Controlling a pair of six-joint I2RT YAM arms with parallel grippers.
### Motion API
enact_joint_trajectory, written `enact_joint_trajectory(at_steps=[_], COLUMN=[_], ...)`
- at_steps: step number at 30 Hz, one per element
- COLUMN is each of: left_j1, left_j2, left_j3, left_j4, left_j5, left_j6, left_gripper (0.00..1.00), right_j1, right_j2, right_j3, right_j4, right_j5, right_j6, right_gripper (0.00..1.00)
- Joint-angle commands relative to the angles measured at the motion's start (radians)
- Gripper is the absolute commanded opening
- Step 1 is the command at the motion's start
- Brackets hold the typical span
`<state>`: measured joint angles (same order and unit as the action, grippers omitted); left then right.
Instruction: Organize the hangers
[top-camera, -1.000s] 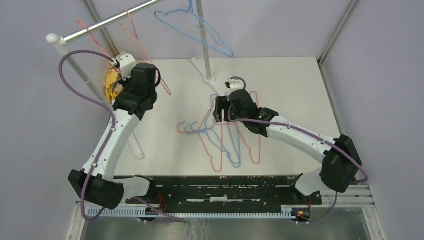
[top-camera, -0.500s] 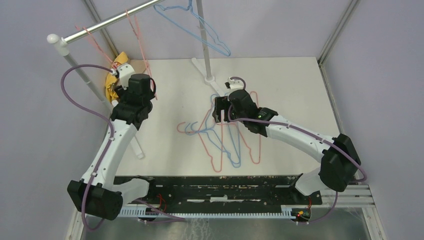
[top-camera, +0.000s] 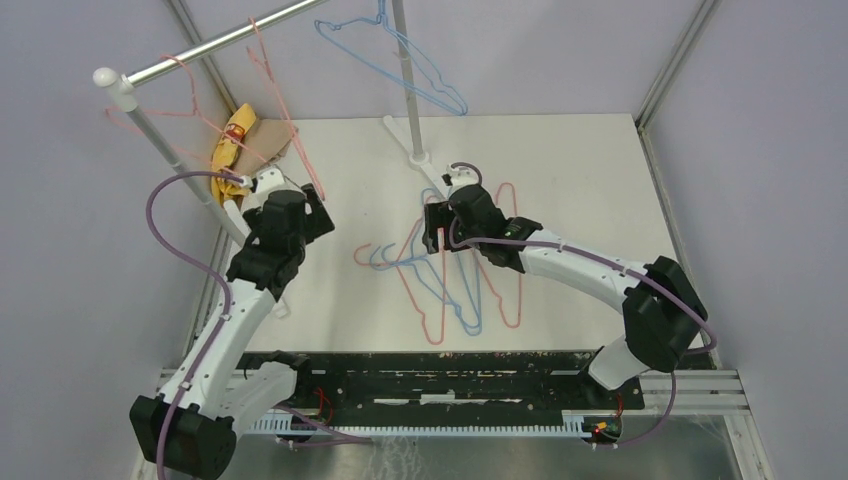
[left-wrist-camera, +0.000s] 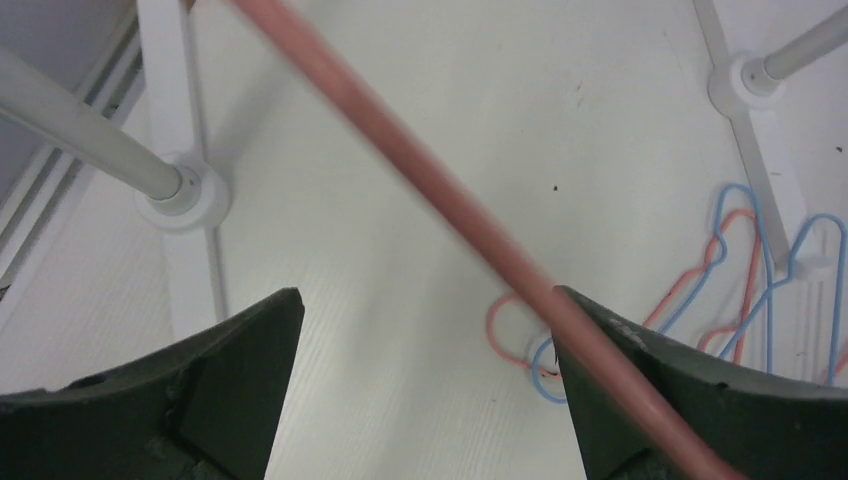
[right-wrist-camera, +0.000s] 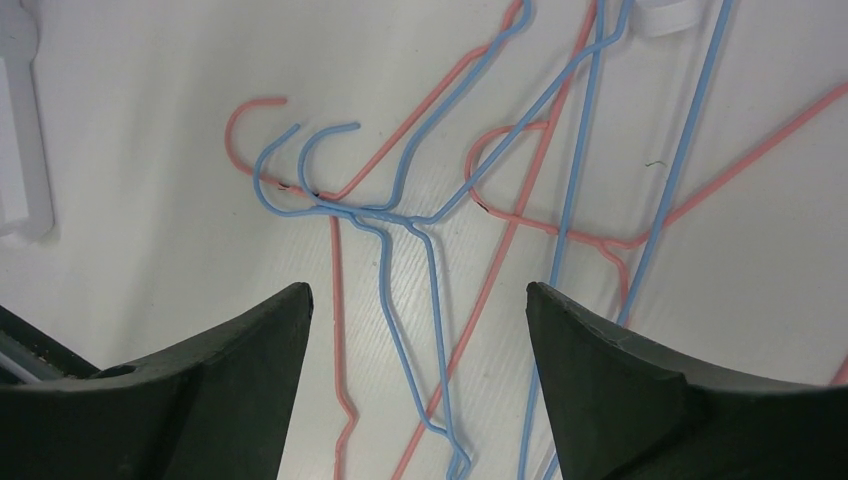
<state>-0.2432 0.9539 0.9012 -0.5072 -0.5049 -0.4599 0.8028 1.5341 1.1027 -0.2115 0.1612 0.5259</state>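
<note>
Two pink hangers (top-camera: 185, 100) (top-camera: 275, 90) and a blue hanger (top-camera: 400, 60) hang on the silver rail (top-camera: 230, 40). Several pink and blue hangers (top-camera: 450, 290) lie tangled on the white table. My left gripper (top-camera: 312, 205) (left-wrist-camera: 428, 300) is open below the rail. A blurred pink hanger wire (left-wrist-camera: 440, 190) runs slantwise past its right finger (left-wrist-camera: 640, 380), not gripped. My right gripper (top-camera: 435, 225) (right-wrist-camera: 418, 290) hovers open over the pile. A blue hanger's neck (right-wrist-camera: 400, 225) and a pink wire (right-wrist-camera: 480, 300) lie on the table between its fingers.
A yellow and brown object (top-camera: 235, 140) lies at the back left by the white pole (top-camera: 165, 150). The rack's other pole stands on a white foot (top-camera: 418, 155) just behind the pile. Grey walls close in the left, back and right sides.
My left gripper opened and let go of a pink hanger, which now hangs on the rail. The left arm drew back and down. The right gripper sank slightly over the pile.
</note>
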Motion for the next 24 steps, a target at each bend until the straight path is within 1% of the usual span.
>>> enact_joint_trajectory(at_steps=[1, 5, 6, 9, 11, 15, 20, 24], left_j1=[-0.062, -0.172, -0.194, -0.241, -0.262, -0.293, -0.311, -0.322], left_j2=[-0.023, 0.006, 0.017, 0.037, 0.046, 0.054, 0.06, 0.058], left_j3=[-0.066, -0.1, -0.105, -0.128, -0.149, -0.191, -0.208, -0.212], left_j4=[0.073, 0.073, 0.073, 0.087, 0.096, 0.116, 0.121, 0.122], left_j5=[0.067, 0.004, -0.006, -0.009, -0.008, -0.004, 0.001, 0.0], left_j6=[-0.065, -0.097, -0.109, -0.137, -0.156, -0.179, -0.187, -0.194], left_gripper=[0.99, 0.99, 0.99, 0.99, 0.99, 0.99, 0.99, 0.99], right_j1=[-0.003, -0.003, -0.002, -0.002, 0.003, 0.041, 0.09, 0.096], right_j2=[0.045, 0.098, 0.11, 0.135, 0.139, 0.143, 0.158, 0.194], right_j3=[0.024, 0.048, 0.047, 0.028, -0.002, -0.04, -0.07, -0.097], right_j4=[0.037, -0.001, -0.011, -0.013, 0.007, -0.011, -0.025, 0.0], right_j5=[-0.027, -0.032, -0.032, -0.066, -0.103, -0.106, -0.111, -0.13], right_j6=[-0.01, -0.025, -0.031, -0.037, -0.033, -0.047, -0.06, -0.045], right_gripper=[0.85, 0.8, 0.77, 0.63, 0.57, 0.56, 0.56, 0.5])
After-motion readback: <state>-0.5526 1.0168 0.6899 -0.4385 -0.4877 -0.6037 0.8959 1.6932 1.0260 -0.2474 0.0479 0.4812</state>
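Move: The near shoulders of the blue hangers on the table lie about 10 cm back from the right hand, 1 cm to its left and 14 cm below. Their hooks are some 15 cm left of that hand and 3 cm back, with the red hanger's hook 4 cm farther left. Another red hanger lies about 14 cm to its right and 3 cm back. From the left hand, the blue hooks are about 19 cm right, 3 cm back and 21 cm below. The right hand sinks some 10 cm towards the near shoulders of the blue hangers and, from about halfway, also draws back about 6 cm, its fingers tipping down and turning counter-clockwise while they narrow from wide to about half open, still clear of a grip. The left hand, empty and staying wide open, leaves the hung red hangers and goes down and to the right about 9 cm each, drifting slightly back, towards the blue hooks, turning some 15 degrees clockwise and tipping down a little. ##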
